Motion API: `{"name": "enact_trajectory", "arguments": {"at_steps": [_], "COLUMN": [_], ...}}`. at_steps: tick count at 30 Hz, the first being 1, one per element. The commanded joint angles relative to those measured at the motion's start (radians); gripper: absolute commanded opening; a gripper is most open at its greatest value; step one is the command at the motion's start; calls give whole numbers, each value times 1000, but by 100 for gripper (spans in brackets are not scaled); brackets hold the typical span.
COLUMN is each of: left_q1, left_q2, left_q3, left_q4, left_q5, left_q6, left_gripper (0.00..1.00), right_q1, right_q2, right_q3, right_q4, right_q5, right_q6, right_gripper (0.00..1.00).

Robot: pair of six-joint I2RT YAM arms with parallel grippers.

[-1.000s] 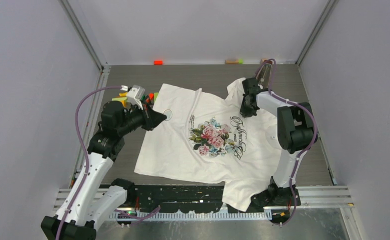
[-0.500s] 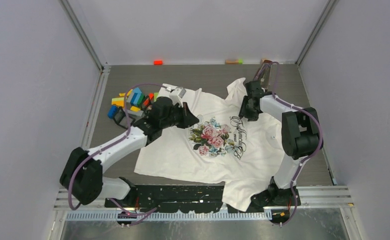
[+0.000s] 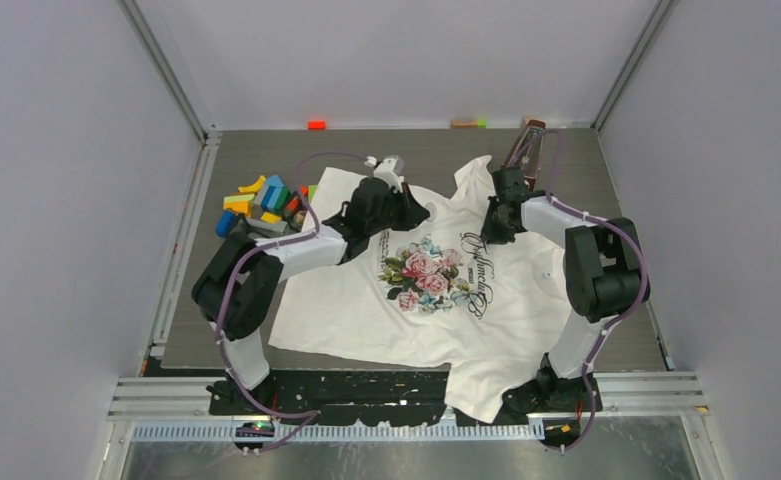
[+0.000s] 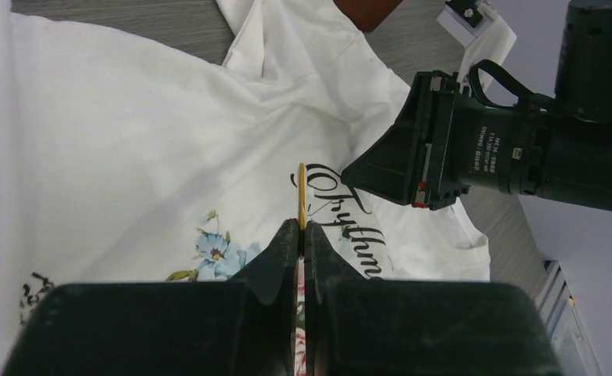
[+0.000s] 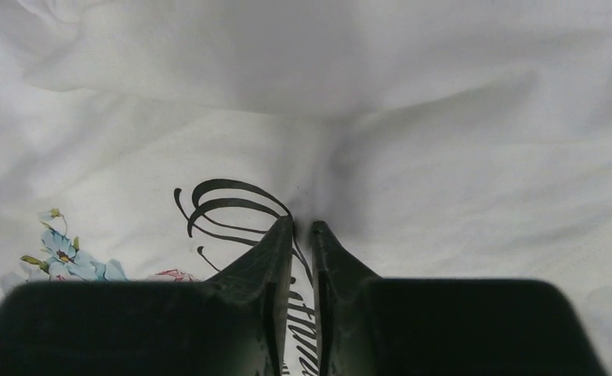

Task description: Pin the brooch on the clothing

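Observation:
The clothing [image 3: 346, 300], a white T-shirt with a rose print and dark cursive lettering, lies spread on the table. My left gripper [image 3: 413, 212] hovers over its upper chest and is shut on the brooch [image 4: 301, 192], a thin gold piece seen edge-on sticking out past the fingertips [image 4: 291, 235]. My right gripper [image 3: 490, 228] presses down on the cloth at the start of the lettering [image 5: 224, 200]. Its jaws stand a narrow gap apart, pinching a small pucker of the shirt [image 5: 412, 157] at the tips. In the left wrist view the right gripper [image 4: 365, 168] sits just right of the brooch.
A heap of coloured toy blocks [image 3: 261, 200] lies left of the shirt. Small blocks, red [image 3: 316, 124] and orange-green [image 3: 469, 122], sit along the back wall. A sleeve of the shirt hangs over the near table edge [image 3: 366, 372]. Walls close in on three sides.
My left arm has swung from the table's left side, over the blocks, to above the shirt's chest with its jaws still shut. The right gripper stayed on the cloth near the collar.

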Motion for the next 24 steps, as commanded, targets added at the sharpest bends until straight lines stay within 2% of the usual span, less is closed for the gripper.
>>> {"name": "enact_trajectory", "arguments": {"at_steps": [1,3,5,13,24], "left_q1": [-42,-61,-83,-162,-204], "left_q2": [99,149,192,330,409], "left_q3": [100,132,162,264,350], "left_q4": [100,107,113,85,-9], "left_q5": [-71,-89,-114,-223,-337], "left_q6": [18,16,22,30,27], "left_gripper": [0,0,0,0,0], "right_q1": [0,0,0,-1,-1], "right_q2": [4,-7,-27,-136,-256], "right_q3": [4,-8,-27,-130,-252], "right_q4": [60,74,94,238,385], "right_q5": [-9,-6,-8,-102,-167], "right_q6": [8,9,11,50,75], "right_gripper": [15,4,1,0,0]}}
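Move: The left hand, with the brooch still in its shut fingers, has the clothing spot for pinning about 16 cm to its right, level with it fore-and-aft and some 14 cm below; the flower print lies straight to its near side, about 7 cm back. That same spot of clothing sits right under the right fingertips, roughly 1 cm below. The script lettering is about 7 cm back and 4 cm left of the right hand. Rightward and down, about 10 cm across and 8 cm lower, the left hand carries the brooch over the clothing towards the right fingertips, slowing at the end. Meanwhile the partly open right fingers shut on the clothing beside the lettering, then lift the pinch some 3 cm up and left to meet it, fingertips swinging left and forward. ##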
